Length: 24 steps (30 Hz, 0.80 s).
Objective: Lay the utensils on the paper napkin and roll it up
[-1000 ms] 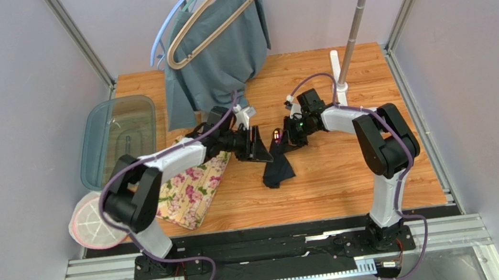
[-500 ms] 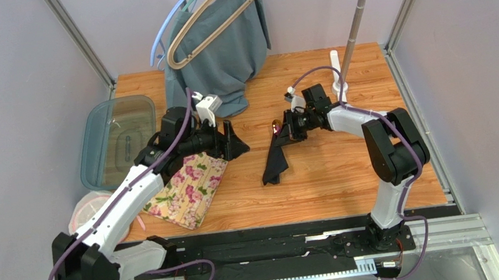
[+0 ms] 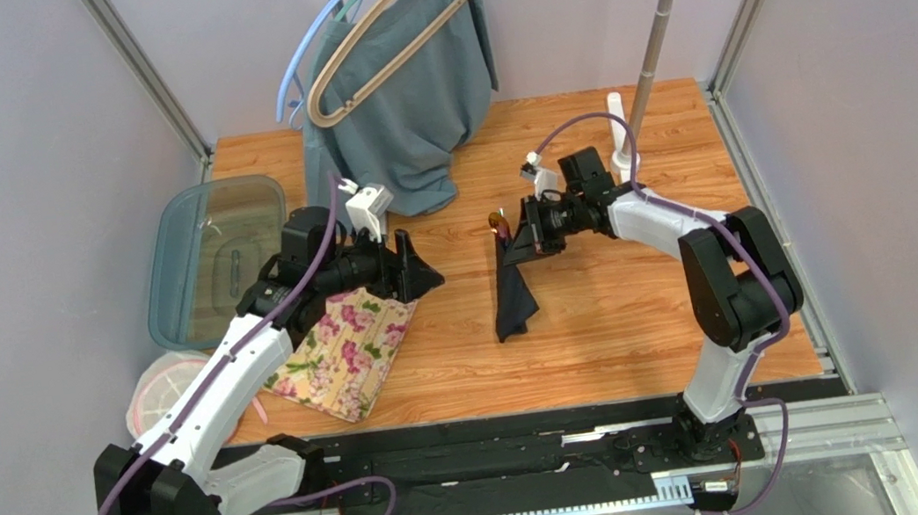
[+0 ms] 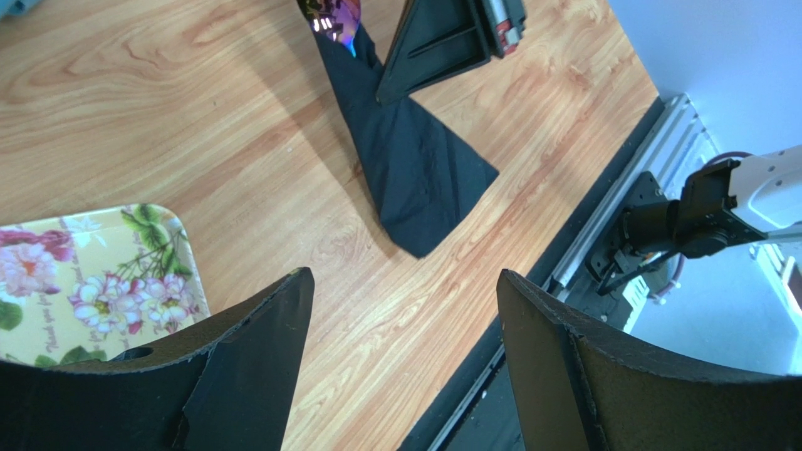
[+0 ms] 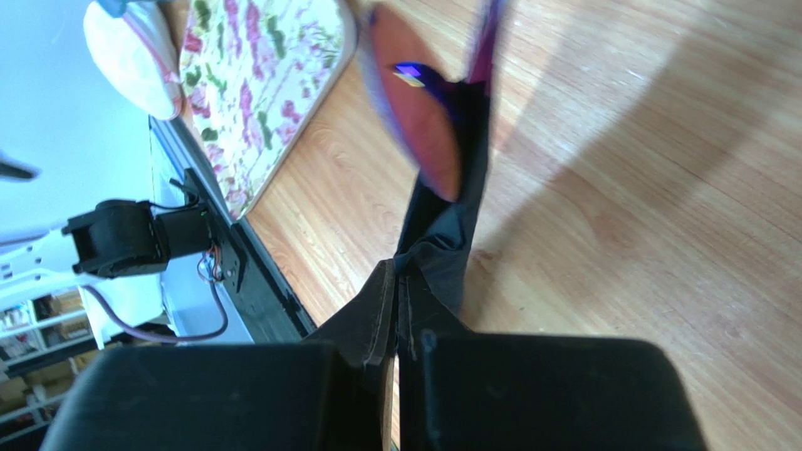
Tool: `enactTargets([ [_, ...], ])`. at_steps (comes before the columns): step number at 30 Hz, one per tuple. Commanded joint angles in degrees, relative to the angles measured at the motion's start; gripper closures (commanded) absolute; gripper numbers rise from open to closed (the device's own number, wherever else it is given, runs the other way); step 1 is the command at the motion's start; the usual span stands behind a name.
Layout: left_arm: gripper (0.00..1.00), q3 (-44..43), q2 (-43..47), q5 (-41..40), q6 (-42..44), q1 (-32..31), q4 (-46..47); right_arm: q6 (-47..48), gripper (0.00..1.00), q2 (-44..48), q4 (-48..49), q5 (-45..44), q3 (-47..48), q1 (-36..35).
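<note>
The black paper napkin point(image 3: 512, 297) is wrapped into a loose cone around the iridescent utensils point(image 3: 501, 224), whose tips stick out at its far end. My right gripper point(image 3: 515, 234) is shut on that far end. The wide near end reaches down to the table. In the right wrist view the closed jaws point(image 5: 395, 277) pinch the napkin point(image 5: 454, 249) below a spoon bowl point(image 5: 420, 127). My left gripper point(image 3: 421, 272) is open and empty, left of the bundle and apart from it. In its wrist view point(image 4: 405, 282) the napkin point(image 4: 409, 164) and utensil tip point(image 4: 335, 15) lie ahead.
The floral mat point(image 3: 350, 352) lies at the front left under my left arm. A teal tub point(image 3: 218, 256) and a white round lid point(image 3: 164, 400) sit at the left edge. A grey-teal garment point(image 3: 403, 92) hangs at the back. A pole on a white stand point(image 3: 621, 130) is at the back right.
My left gripper opened wider and drew back to the left, with its arm swung out. My right gripper kept hold and shifted the napkin's top slightly back; the napkin now hangs straighter.
</note>
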<state>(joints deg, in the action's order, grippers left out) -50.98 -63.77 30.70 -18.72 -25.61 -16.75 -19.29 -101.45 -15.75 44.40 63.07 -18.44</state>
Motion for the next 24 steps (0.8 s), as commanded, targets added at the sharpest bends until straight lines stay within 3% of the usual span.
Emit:
enactTargets([
  [1, 0.19, 2.02, 0.75, 5.95, -1.40, 1.17, 5.22, 4.07, 1.00, 5.29, -1.56, 4.29, 4.07, 0.16],
  [8, 0.20, 5.54, 3.73, 5.95, -2.63, 1.26, 9.80, 7.50, 1.00, 8.02, -6.30, 7.80, 7.14, -0.19],
  [13, 0.23, 11.67, 7.33, 8.23, -6.76, 1.52, 18.84, 12.33, 1.00, 10.39, -14.55, 11.32, 12.51, -1.34],
  [19, 0.20, 18.01, 15.85, 12.36, -8.52, 1.61, 26.50, 18.06, 1.00, 15.31, -22.39, 13.08, 18.58, -4.85],
  [24, 0.19, 18.90, 17.27, 17.55, -11.85, 1.61, 32.20, 19.03, 1.00, 20.05, -23.45, 12.82, 20.86, -9.15],
])
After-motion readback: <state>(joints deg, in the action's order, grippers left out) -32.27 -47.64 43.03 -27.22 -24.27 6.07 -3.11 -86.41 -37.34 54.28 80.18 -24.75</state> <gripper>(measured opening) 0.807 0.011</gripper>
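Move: Between the right hand's closed fingertips is the rolled black napkin, its middle about 3 cm back from them and 3 cm lower; the spoon bowl pokes out some 7 cm ahead, 1 cm left. From the open, empty left hand, the roll's middle lies about 12 cm right, 4 cm ahead and 15 cm lower. The floral mat's middle is roughly 14 cm left of that hand, 2 cm back and 21 cm below. Lifting the napkin roll in a pinch that stays shut, the right hand climbs about 17 cm, speeding up, and late on draws back some 6 cm with a slight drift left; its wrist swings counter-clockwise and its fingers level out, about 30 degrees in all. The left hand, still wide open and touching nothing, backs off some 5 cm, dips slightly then rises a little, fingers tipping up. ##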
